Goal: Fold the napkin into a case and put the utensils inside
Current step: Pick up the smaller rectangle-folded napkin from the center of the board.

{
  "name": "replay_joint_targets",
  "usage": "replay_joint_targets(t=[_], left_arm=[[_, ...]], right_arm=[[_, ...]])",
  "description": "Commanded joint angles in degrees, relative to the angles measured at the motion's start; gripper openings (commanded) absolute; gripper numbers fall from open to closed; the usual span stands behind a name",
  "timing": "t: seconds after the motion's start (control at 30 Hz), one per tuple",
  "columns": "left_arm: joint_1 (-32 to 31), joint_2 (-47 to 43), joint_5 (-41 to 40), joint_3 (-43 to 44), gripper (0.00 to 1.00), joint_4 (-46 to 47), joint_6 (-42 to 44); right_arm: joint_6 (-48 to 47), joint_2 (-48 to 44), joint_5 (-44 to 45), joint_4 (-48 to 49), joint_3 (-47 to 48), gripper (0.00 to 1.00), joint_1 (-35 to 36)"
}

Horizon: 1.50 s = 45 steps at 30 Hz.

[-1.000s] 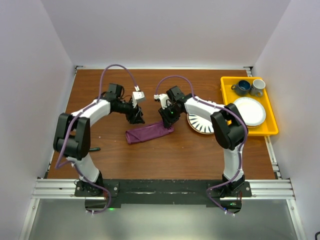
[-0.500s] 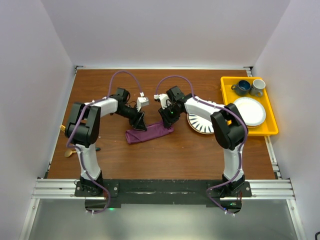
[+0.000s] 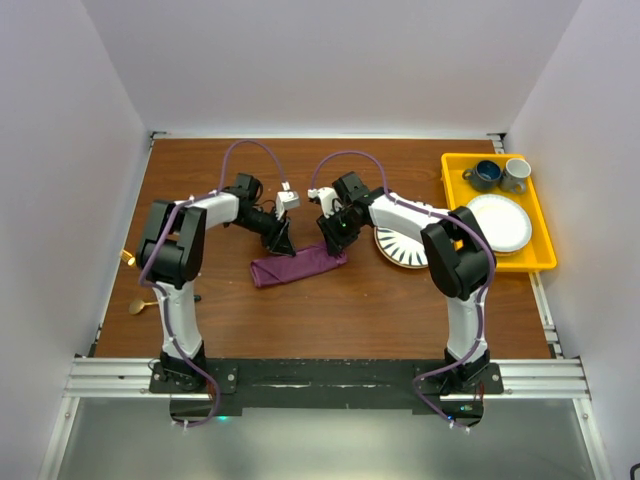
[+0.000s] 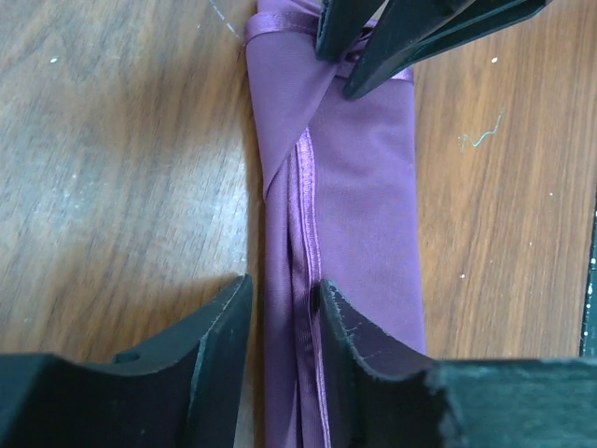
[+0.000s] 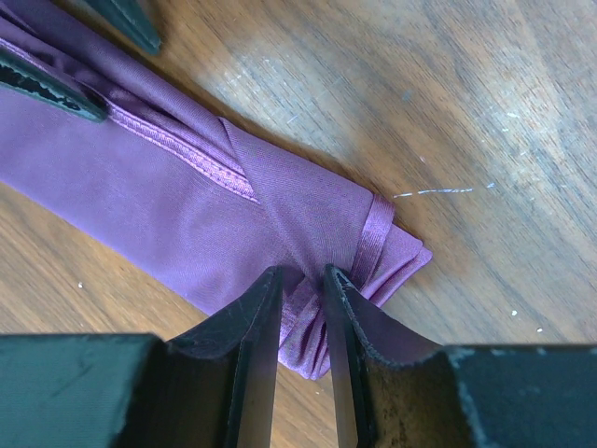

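Note:
The napkin (image 3: pixel 298 266) lies on the table folded into a narrow plum-purple strip (image 4: pixel 359 215). My left gripper (image 4: pixel 284 303) stands low over its left half. Its jaws are narrowed astride the hemmed fold, and a sliver of wood shows beside the left finger (image 4: pixel 219 355). My right gripper (image 5: pixel 300 289) is part open astride the strip's right end (image 5: pixel 373 252), with cloth bunched between its fingers (image 5: pixel 256 336). Gold utensils (image 3: pixel 128 257) lie at the far left table edge, one a spoon (image 3: pixel 137 306).
A striped plate (image 3: pixel 400 250) sits right of the napkin, partly under my right arm. A yellow tray (image 3: pixel 450 200) at the right edge holds a white plate (image 3: pixel 500 222), a blue cup (image 3: pixel 486 175) and a grey cup (image 3: pixel 516 174).
My left arm has swung its elbow in, uncovering the gold utensils at the left edge. Its gripper has come down onto the napkin and its jaws have narrowed. The right arm holds still.

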Motion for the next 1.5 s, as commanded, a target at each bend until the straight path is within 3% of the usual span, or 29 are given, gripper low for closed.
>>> replay_joint_targets(t=[0.0,0.1,0.2,0.3,0.4,0.53,0.8,1.0,1.47], left_arm=[[-0.72,1.35,0.76,0.83,0.39,-1.64,1.60],[-0.81,1.70,0.85,0.83,0.38,-1.29,1.42],[-0.81,1.97,1.20,0.83,0.30,-0.59,0.89],[-0.81,1.88,1.90,1.01,0.19,-0.67,0.98],[-0.81,0.92,2.43,0.75,0.01,-0.85,1.51],[-0.72,-1.98,1.65,-0.40,0.00,0.20,1.33],[-0.81,-7.61,-1.69,-2.77,0.00,3.28,3.35],[-1.60,-9.37,-2.84,-4.26,0.00,3.46,8.97],[-2.48,-16.04,-9.43,-1.81,0.00,5.56,16.19]], right_arm=[[0.33,2.87,0.79,0.10,-1.27,0.30,0.14],[0.33,2.87,0.79,0.01,-1.09,0.30,0.14],[0.33,2.96,0.79,-0.08,-1.09,0.30,0.14],[0.42,2.78,0.70,0.19,-1.09,0.31,0.14],[0.86,2.69,0.27,0.19,-0.66,0.31,0.14],[2.00,1.47,-0.88,-0.43,1.01,0.34,0.14],[0.69,-4.42,-8.96,-1.39,5.41,0.64,-3.45],[-4.58,-6.36,-17.84,-0.96,6.28,0.77,-7.41],[-10.47,-3.28,-19.78,-4.74,13.22,0.85,-10.75]])
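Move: The left hand already straddles the folded napkin's far edge, its tips on the cloth; the napkin's middle is about 2 cm back from it, 2 cm to its right and 1 cm lower. The right gripper is some 9 cm to its right, about level with it. From the right hand, resting on the napkin's right end, that middle lies roughly 7 cm left, 3 cm back and 1 cm below, and the striped plate about 15 cm right and 4 cm ahead, slightly lower. The left fingers shut and pinch the seam and loose top folds near the napkin's middle after dipping slightly, then raise them some 4 cm from that low point, the hand rolling about 20 degrees. The right hand spreads its fingers, comes free of the napkin's right end and withdraws about 9 cm up and 5 cm forward, drifting slightly right. ##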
